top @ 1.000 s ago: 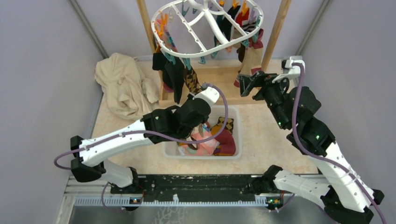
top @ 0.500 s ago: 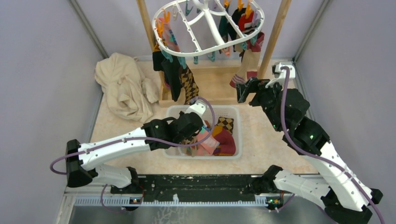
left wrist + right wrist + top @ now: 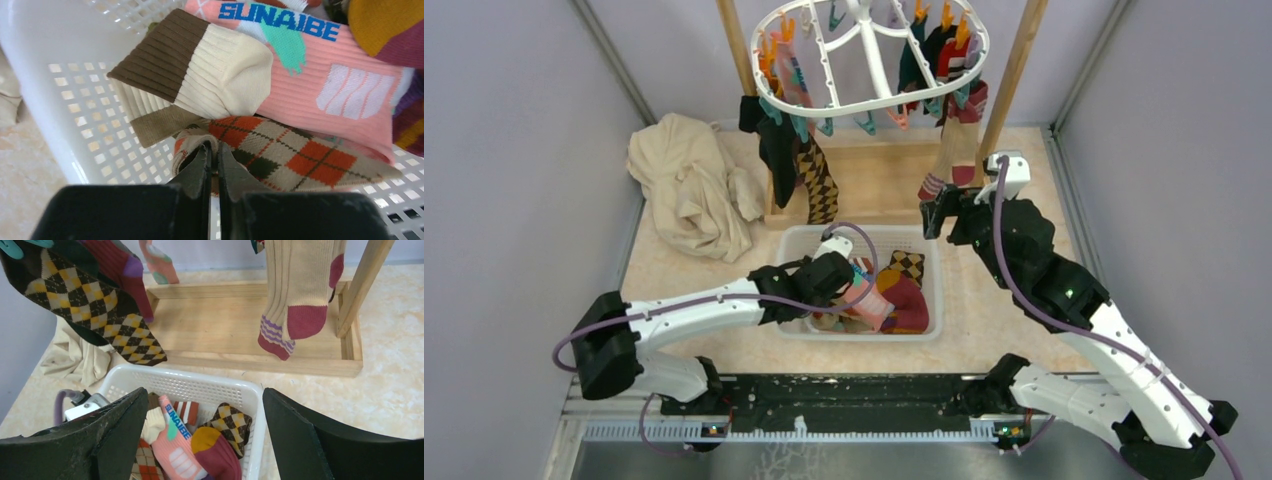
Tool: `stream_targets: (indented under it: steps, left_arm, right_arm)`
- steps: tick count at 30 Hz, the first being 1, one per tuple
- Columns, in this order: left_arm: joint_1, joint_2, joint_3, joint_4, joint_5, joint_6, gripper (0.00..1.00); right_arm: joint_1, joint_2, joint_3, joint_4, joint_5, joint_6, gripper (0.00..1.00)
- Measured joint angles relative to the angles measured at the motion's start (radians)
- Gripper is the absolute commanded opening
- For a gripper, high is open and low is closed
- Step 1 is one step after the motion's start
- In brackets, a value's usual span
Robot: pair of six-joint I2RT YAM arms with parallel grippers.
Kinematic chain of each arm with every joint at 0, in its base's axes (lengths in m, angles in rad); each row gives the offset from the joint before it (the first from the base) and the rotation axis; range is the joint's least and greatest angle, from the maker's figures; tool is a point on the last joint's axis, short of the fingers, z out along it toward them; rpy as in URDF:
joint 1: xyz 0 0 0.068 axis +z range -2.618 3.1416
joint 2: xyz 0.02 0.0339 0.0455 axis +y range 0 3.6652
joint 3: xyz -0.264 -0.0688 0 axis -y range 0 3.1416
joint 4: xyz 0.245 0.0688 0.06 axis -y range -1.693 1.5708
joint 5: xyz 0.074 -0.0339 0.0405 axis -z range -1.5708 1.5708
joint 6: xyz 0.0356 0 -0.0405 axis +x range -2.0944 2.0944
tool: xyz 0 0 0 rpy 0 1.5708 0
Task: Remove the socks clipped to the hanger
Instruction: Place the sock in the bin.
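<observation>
The white oval hanger [image 3: 879, 103] hangs from the wooden frame, and socks are clipped round its rim: a brown-and-yellow argyle one [image 3: 817, 180] [image 3: 95, 310], a black one [image 3: 776, 150] and a beige one with a red heel [image 3: 954, 145] [image 3: 300, 290]. My left gripper [image 3: 213, 150] [image 3: 846, 287] is down in the white mesh basket [image 3: 929, 290]. It is shut on the edge of an orange-and-beige argyle sock [image 3: 300, 160], which lies on the socks in the basket. My right gripper [image 3: 205, 392] [image 3: 941, 213] stands open and holds nothing, above the basket's far right corner, below the beige sock.
The basket [image 3: 200, 376] holds loose socks: a pink lettered one [image 3: 325, 75], a cream-and-brown one [image 3: 210, 70] and a maroon-and-yellow one [image 3: 215, 450]. A crumpled beige cloth [image 3: 689, 185] lies to the left. The frame's wooden base [image 3: 884, 190] and posts [image 3: 1014, 75] stand behind the basket.
My left gripper has come down into the basket with the argyle sock. The hanger has swung back. My right gripper has moved nearer and lower, towards the basket.
</observation>
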Motion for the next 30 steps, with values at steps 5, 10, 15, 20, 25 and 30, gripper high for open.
stream_targets:
  steps: [5,10,15,20,25,30]
  left_arm:
    - [0.008,0.068,-0.015,0.034,0.020,-0.010,0.26]
    - [0.011,0.112,-0.017,0.060,0.039,-0.015,0.43]
    - [0.016,0.134,-0.008,0.053,0.051,-0.014,0.61]
    - [0.016,0.126,0.036,0.027,0.056,-0.010,0.96]
    - [0.013,0.101,0.109,-0.020,0.057,0.000,0.99]
    - [0.001,0.089,0.180,-0.065,0.040,0.007,0.99]
  right_arm:
    - [0.000,-0.003,-0.005,-0.004,0.004,0.005,0.85]
    - [-0.011,-0.003,-0.005,-0.005,0.003,0.025,0.85]
    - [-0.025,-0.003,-0.011,-0.009,0.005,0.047,0.86]
    - [-0.084,0.002,-0.025,-0.051,-0.003,0.085,0.86]
    - [-0.212,0.009,-0.025,-0.062,-0.065,0.113,0.85]
    - [-0.259,0.050,-0.025,-0.050,-0.143,0.122,0.84]
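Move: The bin that the plaid sock in the left hand is going into has its middle about 5 cm right, 2 cm ahead and 3 cm below that hand. In it, the brown-cuffed cream sock lies some 5 cm ahead and 1 cm right, the pink sock 9 cm right and 2 cm ahead, both about 5 cm down. From the right hand, the hanging maroon-toed sock is about 12 cm ahead, 3 cm right and 4 cm lower; the bin's middle is level, 12 cm left, 27 cm below. The plaid sock, still between the left fingers, is lowered about 4 cm further into the bin as they part, then left there as they spread wide and the hand climbs some 6 cm, easing right. Meanwhile the empty right hand, fingers staying wide, shifts right, down and forward, 3 to 4 cm each, towards the hanging maroon-toed sock, tipping down and turning clockwise about 10 degrees. ##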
